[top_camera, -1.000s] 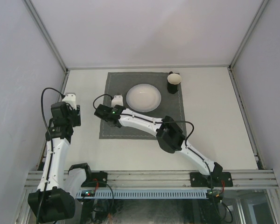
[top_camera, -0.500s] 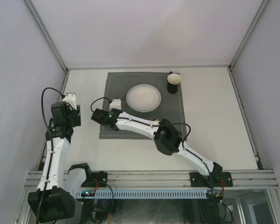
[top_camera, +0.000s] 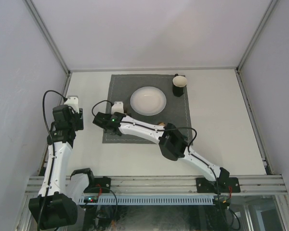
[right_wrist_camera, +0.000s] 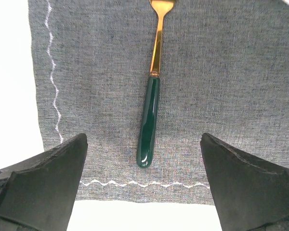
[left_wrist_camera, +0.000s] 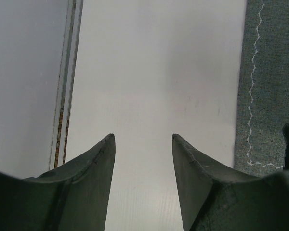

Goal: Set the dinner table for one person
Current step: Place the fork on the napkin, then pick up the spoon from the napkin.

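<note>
On the off-white dinner table (top_camera: 216,120) lies a square grey mat (top_camera: 176,115). It carries a white plate (top_camera: 148,100) and, at its far right corner, a dark cup (top_camera: 178,84). In the right wrist view a fork (right_wrist_camera: 148,122) with a green handle and gold neck lies flat on the mat (right_wrist_camera: 231,72), free of the fingers. My right gripper (right_wrist_camera: 143,139) stands wide open just behind the handle's end, over the mat's near left corner (top_camera: 116,106). My left gripper (left_wrist_camera: 142,137) is open over bare table with nothing in it, left of the mat (left_wrist_camera: 272,72). The top view hides the fork.
Aluminium rails edge the table, one close to my left gripper (left_wrist_camera: 67,72). White walls enclose the left, right and far sides. My right arm (top_camera: 173,142) stretches diagonally across the mat's near edge.
My right gripper has opened and let go of the fork, which now lies on the mat. That gripper has drawn back a little to the left. The left arm has not moved.
</note>
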Controlling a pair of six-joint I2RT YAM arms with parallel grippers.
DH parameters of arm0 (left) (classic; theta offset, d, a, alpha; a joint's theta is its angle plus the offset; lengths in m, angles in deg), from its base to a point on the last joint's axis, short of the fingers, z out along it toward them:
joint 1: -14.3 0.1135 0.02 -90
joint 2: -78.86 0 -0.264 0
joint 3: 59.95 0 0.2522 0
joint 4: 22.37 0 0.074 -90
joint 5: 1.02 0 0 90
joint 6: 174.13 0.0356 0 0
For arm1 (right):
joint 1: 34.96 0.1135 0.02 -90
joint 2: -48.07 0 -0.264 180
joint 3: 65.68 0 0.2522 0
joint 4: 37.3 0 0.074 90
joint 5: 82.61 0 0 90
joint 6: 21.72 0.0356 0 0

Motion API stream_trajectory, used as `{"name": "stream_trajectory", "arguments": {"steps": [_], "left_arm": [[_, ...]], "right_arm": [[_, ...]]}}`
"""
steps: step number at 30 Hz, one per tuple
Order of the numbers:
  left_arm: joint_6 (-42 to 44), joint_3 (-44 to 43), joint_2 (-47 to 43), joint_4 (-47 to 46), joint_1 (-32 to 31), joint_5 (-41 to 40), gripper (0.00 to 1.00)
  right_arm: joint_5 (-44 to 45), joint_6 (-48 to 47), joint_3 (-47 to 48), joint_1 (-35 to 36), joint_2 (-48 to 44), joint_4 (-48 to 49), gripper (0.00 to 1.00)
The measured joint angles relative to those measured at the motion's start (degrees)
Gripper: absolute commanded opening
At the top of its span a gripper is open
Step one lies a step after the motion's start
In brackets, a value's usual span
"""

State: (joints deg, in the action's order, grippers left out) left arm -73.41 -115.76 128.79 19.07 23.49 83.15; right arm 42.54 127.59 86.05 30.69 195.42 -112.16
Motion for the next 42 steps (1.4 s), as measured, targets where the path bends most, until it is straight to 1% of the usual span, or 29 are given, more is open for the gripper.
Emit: {"name": "stream_trajectory", "arguments": {"steps": [3,5,6,8,11,13,14,15,16,18,21,23,27,29,31,35,38,42], "left_arm": [[0.0,-0.02,0.0,0.0,0.0,0.0,0.55],[0.0,0.0,0.0,0.0,0.0,0.0,0.55],[0.0,0.0,0.0,0.0,0.0,0.0,0.55],[0.0,0.0,0.0,0.0,0.0,0.04,0.55],[0.0,0.0,0.0,0.0,0.0,0.17,0.55],[0.0,-0.02,-0.02,0.0,0.0,0.2,0.55],[0.0,-0.02,-0.07,0.0,0.0,0.22,0.55],[0.0,-0.02,-0.13,0.0,0.0,0.24,0.55],[0.0,0.0,-0.22,0.0,0.0,0.28,0.55],[0.0,-0.02,-0.33,0.0,0.0,0.44,0.55],[0.0,-0.02,-0.46,0.0,0.0,0.59,0.55],[0.0,0.0,-0.48,0.0,0.0,0.7,0.55],[0.0,-0.02,-0.48,0.0,0.0,1.49,0.55],[0.0,-0.02,-0.48,0.0,0.0,1.53,0.55],[0.0,0.0,-0.48,0.0,0.0,1.55,0.55],[0.0,-0.02,-0.48,0.0,0.0,1.55,0.55],[0.0,0.0,-0.48,0.0,0.0,1.55,0.55],[0.0,-0.02,-0.48,0.0,0.0,1.55,0.55]], "right_arm": [[1.81,-2.86,0.79,-0.02,-0.07,0.87,1.0],[3.74,-7.15,0.57,-0.42,-0.66,3.17,1.0],[4.68,-9.92,-1.03,-0.9,-1.75,5.35,1.0],[5.38,-15.39,-6.99,-1.6,-5.95,9.75,1.0],[4.09,-23.5,-18.23,-3.56,-15.45,15.5,1.0],[1.99,-29.75,-26.47,-6.25,-23.63,19.54,0.94],[0.94,-32.04,-29.29,-7.41,-26.51,21.07,0.87],[-0.98,-35.45,-33.2,-9.07,-30.45,22.99,0.82],[-3.21,-38.73,-36.68,-10.54,-33.75,24.46,0.8],[-8.85,-45.42,-44.0,-14.03,-40.02,26.93,0.8],[-18.1,-53.22,-55.21,-19.45,-46.75,28.35,0.8],[-24.02,-58.58,-61.42,-22.62,-49.55,26.86,0.8],[-31.71,-67.95,-69.68,-26.36,-53.44,23.89,0.79],[-34.03,-71.23,-72.63,-27.45,-55.93,23.08,0.76],[-35.82,-73.99,-75.1,-28.92,-58.97,22.8,0.68],[-38.8,-77.22,-76.43,-31.56,-62.42,22.71,0.55],[-40.13,-78.75,-77.42,-33.24,-63.08,23.17,0.48],[-41.44,-80.24,-81.07,-35.15,-63.19,23.39,0.43]]}}
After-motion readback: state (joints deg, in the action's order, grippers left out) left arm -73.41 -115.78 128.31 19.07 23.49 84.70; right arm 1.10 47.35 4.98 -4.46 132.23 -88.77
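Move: Beneath the right hand's wide-open fingers lies the fork, its middle about 3 cm ahead and 1 cm below. The spoon is some 26 cm to the hand's right and 2 cm nearer the base, about 1 cm below. The plate is roughly 15 cm ahead and 13 cm right, and the mug about 21 cm ahead and 29 cm right. For the idle left hand, the spoon is some 48 cm right, 1 cm back and 13 cm below. Leave the fork lying and swing the right gripper about 31 cm to the right, arching up some 12 cm past the plate's near side, then down and slightly back to just above the handle end of the spoon. Turn it about 50 degrees counter-clockwise on the way to line up with the spoon, and narrow the fingers to roughly half open. ##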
